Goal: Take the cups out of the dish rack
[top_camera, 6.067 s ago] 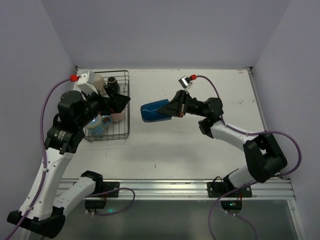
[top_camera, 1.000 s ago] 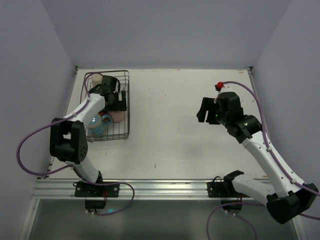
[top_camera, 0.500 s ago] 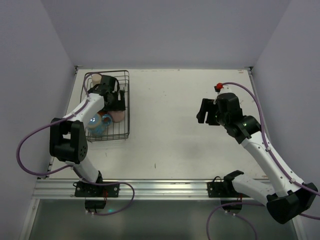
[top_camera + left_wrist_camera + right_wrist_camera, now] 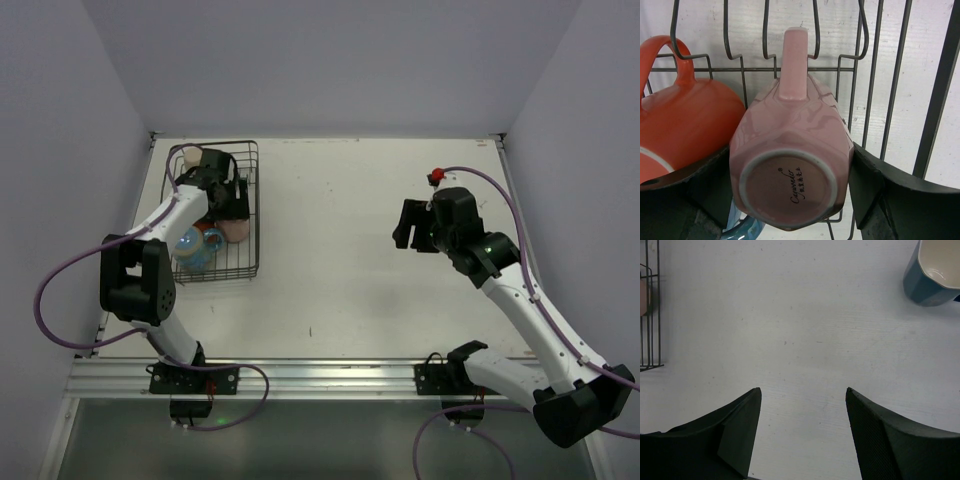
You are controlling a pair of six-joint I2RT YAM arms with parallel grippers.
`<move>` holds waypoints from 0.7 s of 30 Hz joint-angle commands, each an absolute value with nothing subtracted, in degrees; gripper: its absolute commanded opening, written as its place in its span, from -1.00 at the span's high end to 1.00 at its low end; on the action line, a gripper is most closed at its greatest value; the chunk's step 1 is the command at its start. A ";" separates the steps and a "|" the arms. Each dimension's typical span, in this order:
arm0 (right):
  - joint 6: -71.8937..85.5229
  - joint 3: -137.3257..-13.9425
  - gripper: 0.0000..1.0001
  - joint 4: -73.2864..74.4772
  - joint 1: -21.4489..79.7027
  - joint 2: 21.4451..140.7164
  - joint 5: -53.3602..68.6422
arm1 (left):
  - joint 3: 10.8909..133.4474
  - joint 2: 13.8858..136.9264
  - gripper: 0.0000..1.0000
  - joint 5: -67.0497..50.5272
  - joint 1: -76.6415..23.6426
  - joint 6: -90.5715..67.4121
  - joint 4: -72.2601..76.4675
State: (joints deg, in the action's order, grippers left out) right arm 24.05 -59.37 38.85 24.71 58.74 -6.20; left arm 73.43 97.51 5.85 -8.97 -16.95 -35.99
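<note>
The black wire dish rack (image 4: 251, 268) stands at the table's far left. In it lie a pink cup (image 4: 790, 150) on its side with its base towards the camera, an orange-red cup (image 4: 690, 120) to its left and a light blue cup (image 4: 192, 250). A cream cup (image 4: 190, 157) shows at the rack's back corner. My left gripper (image 4: 790, 152) reaches into the rack and is shut on the pink cup, one finger on each flank. My right gripper (image 4: 804, 390) hangs open and empty over bare table. A dark blue cup (image 4: 932, 275) stands upright on the table beyond it.
Rack wires (image 4: 850, 90) rise right behind the pink cup's handle. The rack's right edge (image 4: 650, 315) shows at the far left of the right wrist view. Walls close in the table at the back and both sides.
My left gripper's fingers have closed in on the pink cup. The right arm has moved across and down and has opened its gripper.
</note>
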 commanded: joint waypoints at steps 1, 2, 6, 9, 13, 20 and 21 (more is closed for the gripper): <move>24.61 -59.06 -0.42 36.83 24.87 58.45 -4.84 | 75.33 97.30 -0.09 3.96 -8.26 -17.14 -33.31; 24.61 -59.06 -0.42 36.74 24.87 58.45 -4.75 | 75.32 97.21 -0.01 3.69 -8.26 -17.23 -33.14; 25.05 -58.71 -0.42 36.12 24.87 58.62 -3.87 | 74.97 96.07 0.69 2.81 -8.26 -17.66 -32.87; 25.05 -58.97 -0.42 36.12 24.96 59.41 -3.43 | 74.53 94.31 1.00 2.29 -8.26 -18.10 -32.43; 25.31 -58.97 -0.51 36.30 25.05 59.94 -4.13 | 74.79 90.89 1.00 1.85 -8.26 -18.46 -32.43; 26.27 -59.06 -0.97 35.51 26.45 59.33 -7.99 | 78.48 83.94 1.00 -2.45 -8.26 -18.72 -33.66; 26.54 -58.98 -0.98 34.90 26.63 58.89 -8.43 | 79.10 82.28 1.00 -2.90 -8.26 -18.81 -34.01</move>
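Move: The left hand already has the pink cup between its fingers, mouth down in the rack, its middle just under the hand point. The red cup lies about 8 cm to the left of the hand and some 3 cm lower, the light blue cup roughly 9 cm left and 8 cm back, and the black cup about 12 cm straight ahead. From the right hand the pink cup is some 41 cm left, 12 cm ahead and 14 cm below. Keeping its pinch on both sides of the pink cup, the left hand holds still at first, then lifts ever faster, about 5 cm straight up from the rack and its neighbour, the red cup, the fingertips tilting up and forward by under 10 degrees. Meanwhile the right hand, empty, spreads its fingers wider and drifts about 1 cm left towards the rack. ##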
